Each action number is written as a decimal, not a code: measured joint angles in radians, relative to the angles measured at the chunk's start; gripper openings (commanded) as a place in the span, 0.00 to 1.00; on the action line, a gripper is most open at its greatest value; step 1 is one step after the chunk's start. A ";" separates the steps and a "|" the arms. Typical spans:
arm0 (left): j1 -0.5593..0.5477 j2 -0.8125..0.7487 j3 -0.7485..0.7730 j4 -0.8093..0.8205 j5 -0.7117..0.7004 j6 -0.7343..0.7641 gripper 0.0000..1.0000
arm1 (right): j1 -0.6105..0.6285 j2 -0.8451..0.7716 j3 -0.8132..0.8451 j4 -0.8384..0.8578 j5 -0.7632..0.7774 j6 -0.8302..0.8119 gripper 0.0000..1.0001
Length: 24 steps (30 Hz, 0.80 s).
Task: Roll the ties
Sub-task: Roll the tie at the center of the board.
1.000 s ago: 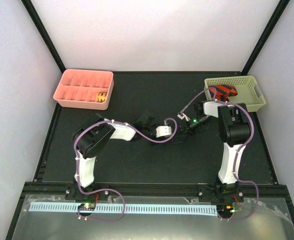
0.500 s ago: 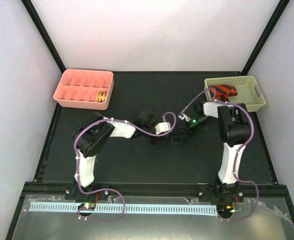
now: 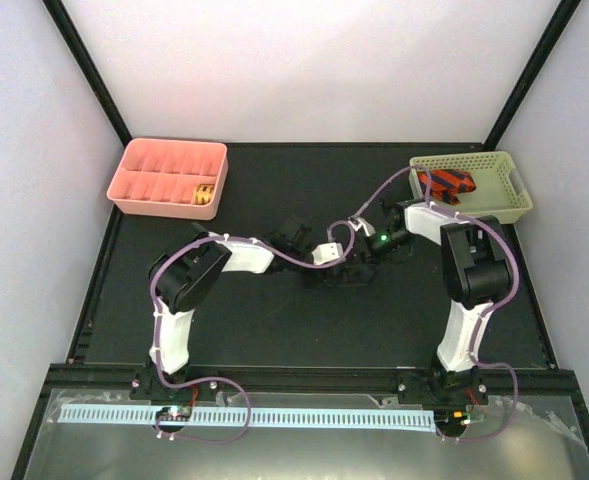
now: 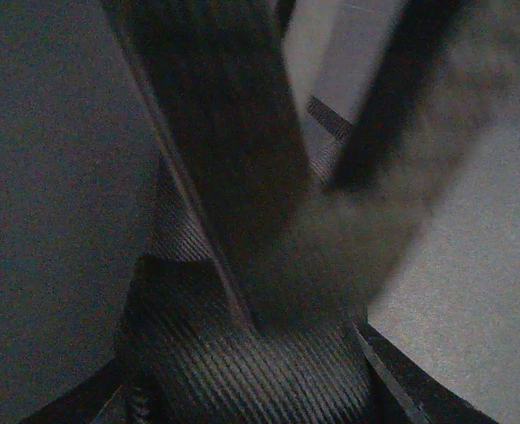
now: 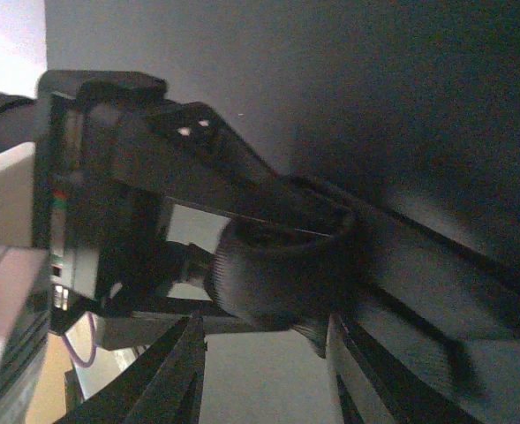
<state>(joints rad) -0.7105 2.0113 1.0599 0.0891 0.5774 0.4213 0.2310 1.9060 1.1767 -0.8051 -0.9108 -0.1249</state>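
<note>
A plain black tie, partly rolled, sits mid-table between the two arms. In the right wrist view its ribbed coil (image 5: 273, 278) is pinched in the left gripper's fingers (image 5: 202, 168). My right gripper (image 5: 268, 362) stands open just below the coil, nothing between its fingers. In the left wrist view the ribbed black cloth (image 4: 242, 353) fills the left gripper (image 4: 251, 389), and a strip (image 4: 215, 132) runs upward. From above, the left gripper (image 3: 344, 272) and right gripper (image 3: 367, 258) almost touch. A red-and-black striped tie (image 3: 444, 183) lies in the basket. A yellow coiled tie (image 3: 205, 195) sits in the tray.
A pink compartment tray (image 3: 164, 165) stands at the back left of the black mat. A pale green basket (image 3: 504, 195) stands at the back right. Purple cables loop over both arms. The black frame rail runs along the near edge.
My right gripper has opened and let go of the black tie's coil. The left arm has stayed nearly in place with the coil. The right arm has drawn slightly back.
</note>
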 measured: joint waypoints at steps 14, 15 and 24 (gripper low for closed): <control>0.002 0.001 0.004 -0.007 0.003 -0.008 0.47 | 0.045 0.041 -0.024 0.089 0.047 0.081 0.42; 0.002 0.002 0.004 -0.007 0.003 -0.008 0.47 | 0.045 0.042 -0.026 0.093 0.054 0.083 0.41; 0.003 0.007 0.013 -0.014 0.003 -0.011 0.50 | 0.045 0.042 -0.033 0.104 0.040 0.104 0.02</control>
<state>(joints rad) -0.7078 2.0186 1.0733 0.0746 0.5808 0.4099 0.2756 1.9476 1.1439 -0.7013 -0.8707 -0.0212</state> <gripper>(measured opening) 0.480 0.064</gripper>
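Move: Roughly 2 cm to the right hand's left, level with it fore and aft and about 4 cm below, sits the rolled part of the black tie; the right fingers are open above it. For the left hand that roll is already between the half-open fingers, right at the hand point. The loose tail lies flat, its middle some 4 cm to the right of the right hand, about 2 cm nearer the base and 6 cm down. Dipping onto the tie roll, the right hand first slips about 1 cm left towards the left fingers, then sinks to some 2.5 cm below its start. Once down, it shuts its fingers from nearly half open to almost closed, pinching the black fabric at the roll's right side. The left hand stays put, keeping the roll between its half-open fingers. ##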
